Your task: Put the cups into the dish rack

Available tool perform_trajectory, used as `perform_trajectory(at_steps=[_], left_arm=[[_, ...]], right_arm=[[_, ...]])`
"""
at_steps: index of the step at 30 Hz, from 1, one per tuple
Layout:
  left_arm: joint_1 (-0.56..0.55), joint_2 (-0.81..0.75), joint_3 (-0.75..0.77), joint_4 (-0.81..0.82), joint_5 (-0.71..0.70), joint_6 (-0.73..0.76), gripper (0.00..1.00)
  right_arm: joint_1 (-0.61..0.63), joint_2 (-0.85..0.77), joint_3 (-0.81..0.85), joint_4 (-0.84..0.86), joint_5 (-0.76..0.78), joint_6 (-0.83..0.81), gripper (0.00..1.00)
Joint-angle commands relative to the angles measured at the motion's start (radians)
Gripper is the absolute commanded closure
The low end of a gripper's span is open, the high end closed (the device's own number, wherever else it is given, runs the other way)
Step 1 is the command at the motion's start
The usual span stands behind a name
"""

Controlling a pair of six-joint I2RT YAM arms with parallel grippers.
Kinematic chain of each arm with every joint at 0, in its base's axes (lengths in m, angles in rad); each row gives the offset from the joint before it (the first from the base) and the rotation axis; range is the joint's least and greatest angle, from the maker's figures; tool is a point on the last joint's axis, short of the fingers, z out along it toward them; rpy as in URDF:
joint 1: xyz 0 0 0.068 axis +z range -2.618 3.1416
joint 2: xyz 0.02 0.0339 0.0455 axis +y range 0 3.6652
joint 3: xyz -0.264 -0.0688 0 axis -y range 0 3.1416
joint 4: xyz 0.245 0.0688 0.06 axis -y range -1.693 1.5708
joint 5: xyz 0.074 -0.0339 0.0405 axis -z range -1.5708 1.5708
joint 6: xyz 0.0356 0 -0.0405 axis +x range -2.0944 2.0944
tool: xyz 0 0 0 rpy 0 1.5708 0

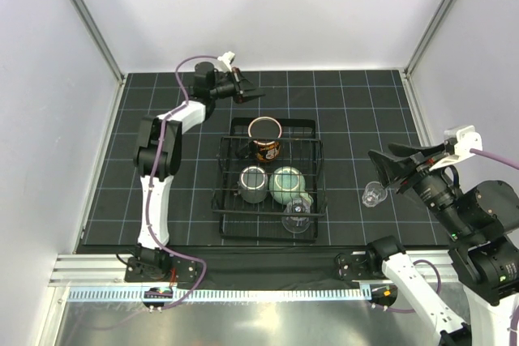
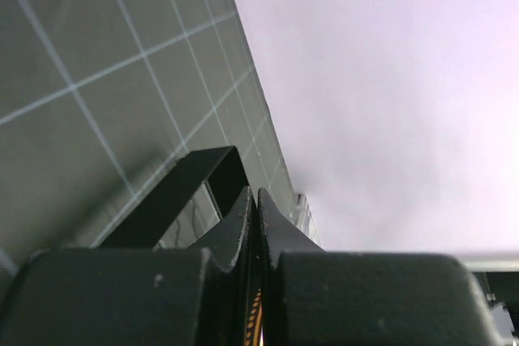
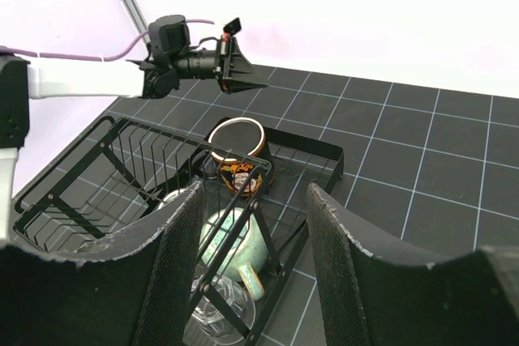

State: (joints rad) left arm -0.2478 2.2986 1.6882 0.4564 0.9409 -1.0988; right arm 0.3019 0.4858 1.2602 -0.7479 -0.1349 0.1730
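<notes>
The black wire dish rack stands mid-table. In it are a dark cup with orange print, a dark grey-green mug, a speckled pale-green mug and a clear glass. A second clear glass stands on the mat right of the rack. My right gripper hovers open well above it, empty. My left gripper is shut on nothing, raised behind the rack's far left corner. The right wrist view shows the rack, printed cup, pale-green mug and glass between open fingers.
A black gridded mat covers the table, with white walls on three sides. The left wrist view shows only the mat, the wall and a black frame edge past the shut fingertips.
</notes>
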Motion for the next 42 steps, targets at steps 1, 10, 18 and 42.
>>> perform_trajectory(at_steps=[1, 10, 18, 42], left_arm=[[-0.021, 0.051, 0.077, 0.012, 0.087, -0.018, 1.0], [-0.056, 0.084, 0.108, -0.278, 0.2, 0.141, 1.0], [-0.087, 0.059, 0.065, -0.326, 0.277, 0.231, 1.0], [-0.087, -0.133, -0.091, -1.113, 0.227, 0.932, 1.0]], right_arm=[[0.002, -0.012, -0.002, 0.024, 0.027, 0.014, 0.45], [0.002, -0.016, 0.01, 0.002, 0.026, 0.003, 0.45], [0.002, -0.026, 0.005, -0.001, 0.023, 0.006, 0.45], [0.002, -0.03, 0.008, -0.027, 0.027, -0.001, 0.45]])
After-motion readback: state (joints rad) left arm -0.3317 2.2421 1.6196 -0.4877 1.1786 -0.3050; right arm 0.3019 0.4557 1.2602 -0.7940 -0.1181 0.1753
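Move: Just behind and below the shut left fingers is the upturned black-and-orange mug in the dish rack, about 13 cm back, 3 cm to the right and 11 cm down. The grey mug stands some 32 cm back of the hand, roughly level sideways; the teal mug is equally far back but about 12 cm right. Both lie about 12 cm lower than the hand. From the right hand the black-and-orange mug is roughly 24 cm ahead, 23 cm left and 35 cm down. Drawing back towards its base by about 15 cm while sinking some 9 cm, the left hand comes down on the far side of the black-and-orange mug and pushes it back along the rack with its shut fingertips. It bows about 4 cm right and returns, the wrist swinging some 30 degrees clockwise. ##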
